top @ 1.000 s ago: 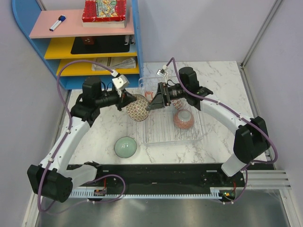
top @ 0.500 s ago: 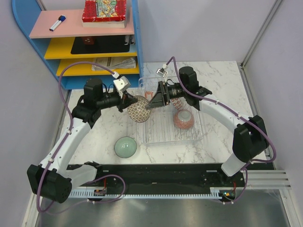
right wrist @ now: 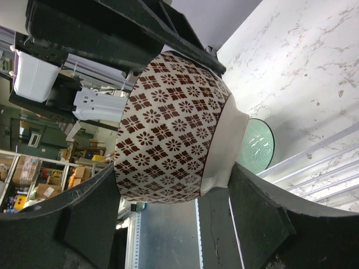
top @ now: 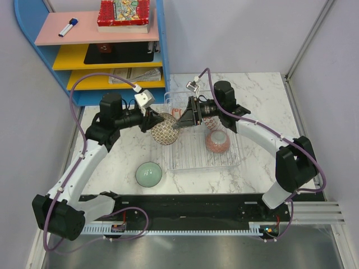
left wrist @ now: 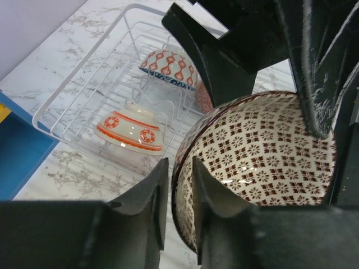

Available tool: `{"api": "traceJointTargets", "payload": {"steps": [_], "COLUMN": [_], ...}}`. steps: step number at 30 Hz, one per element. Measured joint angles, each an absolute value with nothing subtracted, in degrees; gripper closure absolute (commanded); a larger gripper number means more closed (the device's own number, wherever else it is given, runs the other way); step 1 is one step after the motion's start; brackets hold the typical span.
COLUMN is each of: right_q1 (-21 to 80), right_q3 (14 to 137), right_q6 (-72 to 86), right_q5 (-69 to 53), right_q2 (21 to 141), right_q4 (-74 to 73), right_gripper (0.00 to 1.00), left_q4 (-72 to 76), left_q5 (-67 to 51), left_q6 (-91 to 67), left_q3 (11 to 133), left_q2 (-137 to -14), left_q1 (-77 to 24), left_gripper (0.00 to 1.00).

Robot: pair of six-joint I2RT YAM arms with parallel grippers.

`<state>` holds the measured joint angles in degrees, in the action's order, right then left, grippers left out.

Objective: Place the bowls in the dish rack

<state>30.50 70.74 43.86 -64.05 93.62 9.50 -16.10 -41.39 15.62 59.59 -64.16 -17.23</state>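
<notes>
The brown lattice bowl (top: 163, 128) hangs above the left edge of the clear dish rack (top: 235, 159), between both grippers. My right gripper (top: 178, 123) is shut on it, one finger at the rim side and one at the foot of the brown bowl (right wrist: 168, 129). My left gripper (left wrist: 176, 168) straddles the rim, slightly open, with a thin gap at the outer finger. Inside the rack sit an orange-red floral bowl (top: 217, 141), a white bowl with red circles (left wrist: 129, 130) and a blue and red patterned bowl (left wrist: 168, 67). A pale green bowl (top: 148, 174) rests on the marble table.
A blue shelf unit (top: 112, 50) with pink and yellow boards stands at the back left, close behind my left arm. A marker (top: 68, 27) and a red box (top: 123, 14) lie on top of it. Grey walls close both sides.
My right gripper has closed from wide open onto the brown lattice bowl. My left gripper's jaws have eased apart on the rim. The bowl has barely moved.
</notes>
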Motion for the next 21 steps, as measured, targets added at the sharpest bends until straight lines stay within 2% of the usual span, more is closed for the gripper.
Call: {"api": "traceJointTargets", "payload": {"steps": [2, 3, 5, 6, 8, 9, 13, 21], "right_q1": [30.5, 30.4, 30.2, 30.0, 29.5, 29.2, 28.1, 28.4], "right_q3": [70.5, 70.3, 69.8, 69.6, 69.3, 69.3, 70.1, 76.7], "right_q6": [44.1, 44.1, 43.8, 43.6, 42.7, 41.8, 34.5, 9.1], "right_q5": [-63.7, -63.3, -62.7, -62.3, -61.1, -60.2, -54.9, -34.1], "right_q2": [93.6, 93.6, 93.6, 93.6, 93.6, 93.6, 92.8, 86.7], "right_q4": [9.5, 9.4, 9.0, 8.6, 7.6, 6.7, -2.5, -28.1], "right_gripper": [1.00, 1.00, 1.00, 1.00, 1.00, 1.00, 1.00, 1.00], "left_q4": [-15.5, -15.2, -14.7, -14.6, -14.5, -14.5, -14.7, -20.3], "left_q5": [-42.0, -42.2, -42.3, -42.3, -42.1, -42.0, -40.8, -40.7], "left_q6": [15.3, 15.2, 15.3, 15.1, 15.1, 15.1, 15.6, 21.2], "left_q3": [59.6, 59.6, 59.6, 59.6, 59.6, 59.6, 59.6, 57.4], "left_q2": [-64.2, -64.2, -64.2, -64.2, -64.2, -64.2, -64.2, -64.6], "left_q1": [-17.4, -17.6, -17.9, -17.9, -18.0, -18.0, -16.3, -4.7], "left_gripper": [0.38, 0.27, 0.19, 0.10, 0.06, 0.00, 0.00, 0.00]}}
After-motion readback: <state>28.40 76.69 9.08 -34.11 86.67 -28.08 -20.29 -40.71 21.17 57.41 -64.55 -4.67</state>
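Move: Below and to the right of the right hand lies the dish rack, its middle about 9 cm right, 1 cm ahead and some 20 cm down, while both hands still touch the brown-patterned bowl. In it the orange bowl stands 10 cm ahead and 2 cm left, the red-white bowl 8 cm ahead and 12 cm right, the pink bowl level and 14 cm right. The left hand's next thing, the green bowl, is about 17 cm back, 4 cm left and 22 cm below it. Opening wide, the left fingers let go of the brown-patterned bowl; after a short pause that hand draws off about 7 cm left, a little forward and down. The right hand keeps its pinch and carries the bowl right some 7 cm, down 5 and forward 4–5, over the rack, its fingers swinging from pointing left to tip downward and clockwise, roughly 35 degrees in all. ##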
